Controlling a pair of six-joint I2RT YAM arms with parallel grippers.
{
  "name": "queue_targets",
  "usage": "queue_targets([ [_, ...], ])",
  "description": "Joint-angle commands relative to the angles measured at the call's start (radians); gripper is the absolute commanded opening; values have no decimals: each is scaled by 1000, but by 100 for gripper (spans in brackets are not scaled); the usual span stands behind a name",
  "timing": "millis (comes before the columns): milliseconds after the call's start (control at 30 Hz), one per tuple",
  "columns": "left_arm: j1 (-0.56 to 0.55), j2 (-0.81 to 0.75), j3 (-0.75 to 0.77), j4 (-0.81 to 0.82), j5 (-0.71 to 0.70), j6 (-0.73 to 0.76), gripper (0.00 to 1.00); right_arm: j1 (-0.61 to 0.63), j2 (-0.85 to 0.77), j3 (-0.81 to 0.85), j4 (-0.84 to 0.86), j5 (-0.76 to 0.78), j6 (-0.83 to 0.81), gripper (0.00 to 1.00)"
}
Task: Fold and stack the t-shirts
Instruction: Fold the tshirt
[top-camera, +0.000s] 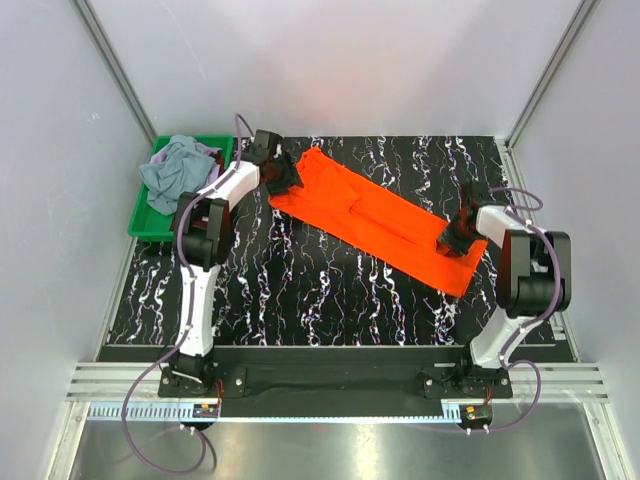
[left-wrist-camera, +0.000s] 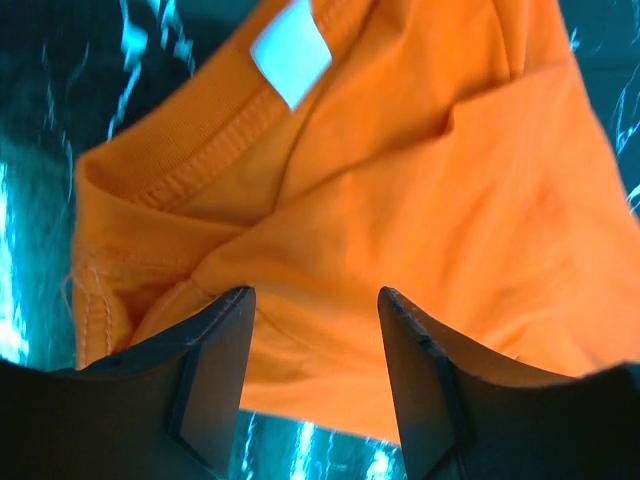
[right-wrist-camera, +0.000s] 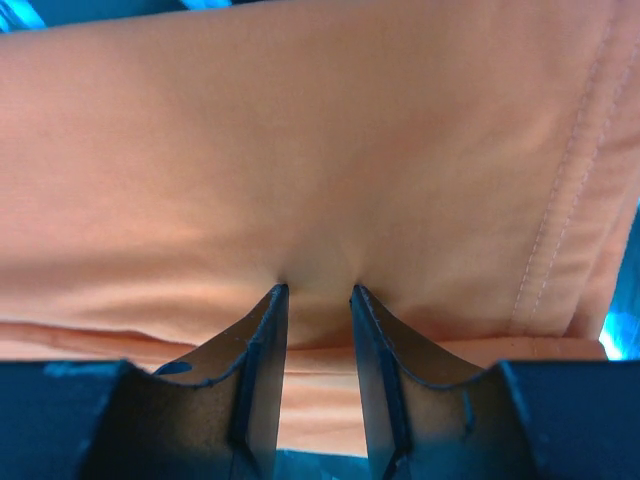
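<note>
A bright orange-red t-shirt (top-camera: 375, 215), folded into a long strip, lies slanted across the black marbled table from back left to front right. Its collar and white neck label (left-wrist-camera: 290, 50) fill the left wrist view. My left gripper (top-camera: 283, 182) is at that collar end. It (left-wrist-camera: 315, 292) stands open with the cloth edge between its fingers (left-wrist-camera: 215, 370). My right gripper (top-camera: 455, 240) is at the hem end. Its jaws (right-wrist-camera: 317, 288) stand narrowly open and its fingertips (right-wrist-camera: 275, 300) press into the flat cloth (right-wrist-camera: 320, 150), which dimples there. A grey-blue t-shirt (top-camera: 178, 170) lies crumpled in the bin.
A green plastic bin (top-camera: 140, 222) sits at the table's back left corner, just left of my left arm. White walls with metal posts close off the back and both sides. Bare table (top-camera: 300, 285) lies in front of the orange shirt.
</note>
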Motion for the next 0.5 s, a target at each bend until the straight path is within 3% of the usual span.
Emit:
queue_targets([
  [0, 15, 72, 119, -15, 19, 12, 58, 3, -71, -116, -10, -85, 100, 40],
  [133, 47, 133, 207, -15, 84, 21, 58, 26, -173, -140, -27, -110, 127, 41],
  [233, 61, 54, 175, -4, 150, 31, 58, 26, -209, -110, -69, -88, 111, 42],
  [367, 46, -155, -20, 76, 155, 44, 60, 26, -209, -39, -114, -45, 75, 43],
  [467, 20, -279, -144, 94, 119, 59, 61, 43, -194, 2, -70, -158, 1, 43],
])
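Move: The left hand is over the folded t-shirt's left end. The middle of that end is about 3 cm left of the hand and 2 ahead, with the cloth some 2 cm below; the white tag is about 5 ahead and 1 right, and the green bin roughly 32 left and level. The right hand's tips are on the cloth, the right end's middle about 4 cm back, 7 right, and the t-shirt's middle some 8 ahead, 20 left. Right fingertips, already on the cloth, drag the t-shirt's right end about 4 cm back and some 2.5 cm left, then lift off, rising nearly 4 cm and easing slightly forward. The left hand brushes forward about 3 cm over the left end, dipping a little, then reverses, drawing back about 4 cm, up and slightly left, clear of the cloth. Both grippers stay part-open. ##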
